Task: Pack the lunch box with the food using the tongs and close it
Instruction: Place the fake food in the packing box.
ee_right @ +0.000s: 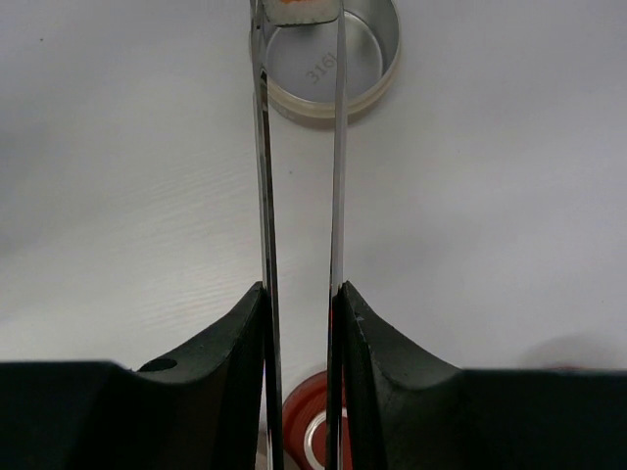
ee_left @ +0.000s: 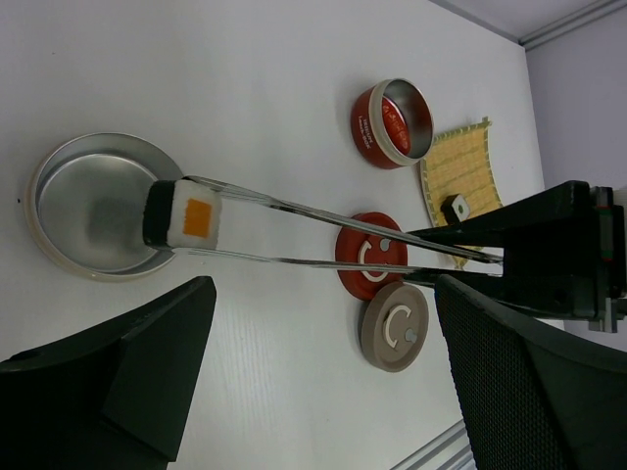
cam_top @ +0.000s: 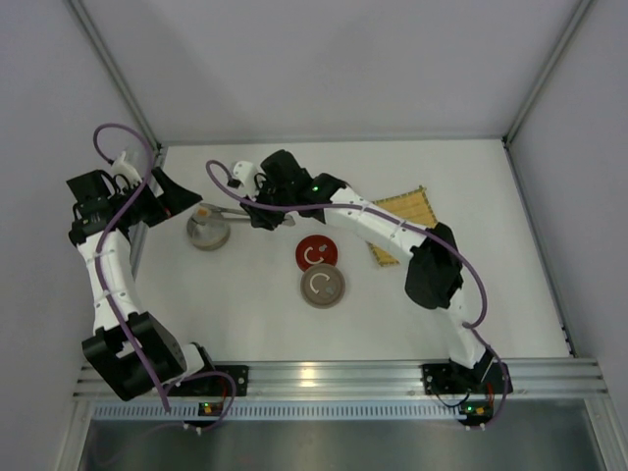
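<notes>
My right gripper is shut on the silver tongs, squeezing their two arms. The tong tips pinch a sushi roll, which has a dark wrap, white rice and an orange centre. It hangs just above the open lunch box, a silver tin with a cream rim, and throws a shadow inside it. In the top view the tongs reach left over that tin. A second roll lies on the bamboo mat. My left gripper stands open and empty beside the tin.
A red tin stands upright with something red inside. A red lid and a beige lid lie side by side mid-table. The right arm stretches across the table. White walls close off the left, back and right.
</notes>
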### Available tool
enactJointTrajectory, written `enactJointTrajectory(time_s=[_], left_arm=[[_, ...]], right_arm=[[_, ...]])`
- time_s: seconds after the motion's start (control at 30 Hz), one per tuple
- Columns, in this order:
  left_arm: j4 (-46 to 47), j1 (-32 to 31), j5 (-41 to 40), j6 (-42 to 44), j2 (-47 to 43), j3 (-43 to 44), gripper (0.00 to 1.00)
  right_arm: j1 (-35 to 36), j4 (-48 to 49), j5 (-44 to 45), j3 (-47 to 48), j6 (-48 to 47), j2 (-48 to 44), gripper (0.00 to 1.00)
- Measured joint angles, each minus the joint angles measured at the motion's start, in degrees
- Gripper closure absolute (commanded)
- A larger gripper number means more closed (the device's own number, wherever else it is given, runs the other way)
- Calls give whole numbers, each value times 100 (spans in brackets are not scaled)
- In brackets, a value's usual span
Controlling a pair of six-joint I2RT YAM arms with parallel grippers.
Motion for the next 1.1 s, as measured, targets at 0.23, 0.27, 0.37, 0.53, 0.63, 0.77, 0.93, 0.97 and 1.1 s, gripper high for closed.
enactJointTrajectory(time_s=[0.23,0.27,0.37,0.53,0.63,0.77,0.93,0.97,1.1], left_arm=[[13,0,-9,2,0,0,2],[28,0,-7,2,0,0,2],[72,0,-7,0,0,0,2],[129,0,-9,26,0,0,2],[127,0,-13,61,0,0,2],[127,0,-15,125,0,0,2],[125,0,-15,186,0,0,2],[125,0,-15,195,0,0,2],[114,0,-15,243,2,0,2]], right_arm=[[57,205,214,382,-11,560,100],[57,212,245,382,-26,590,100],[63,251,339,385,-59,702,100],[68,315,393,413,-92,892,98],[68,337,402,413,-92,973,93],[70,485,407,439,-90,1069,83],[70,573,409,461,-76,1176,76],[74,573,407,461,-74,1207,75],[105,592,413,601,-70,1366,63]])
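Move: The empty packing box, where the right hand is taking the sushi held in its tongs, lies about 15 cm to that hand's left, 6 cm ahead and 17 cm below. The red lid lies about 11 cm to this hand's right, level with it fore and aft, and the red box with the sausage about 15 cm right and 14 cm ahead. From the idle left hand, the empty box is about 5 cm ahead, 3 cm right and 24 cm below. Downward mostly, by about 8 cm, after a short slide left, the right hand lowers the tongs into the empty packing box, going about 3 to 4 cm left and 3 cm forward in all. Its fingers keep their hold on the tongs, whose tips still pinch the sushi, and the wrist hardly turns. ##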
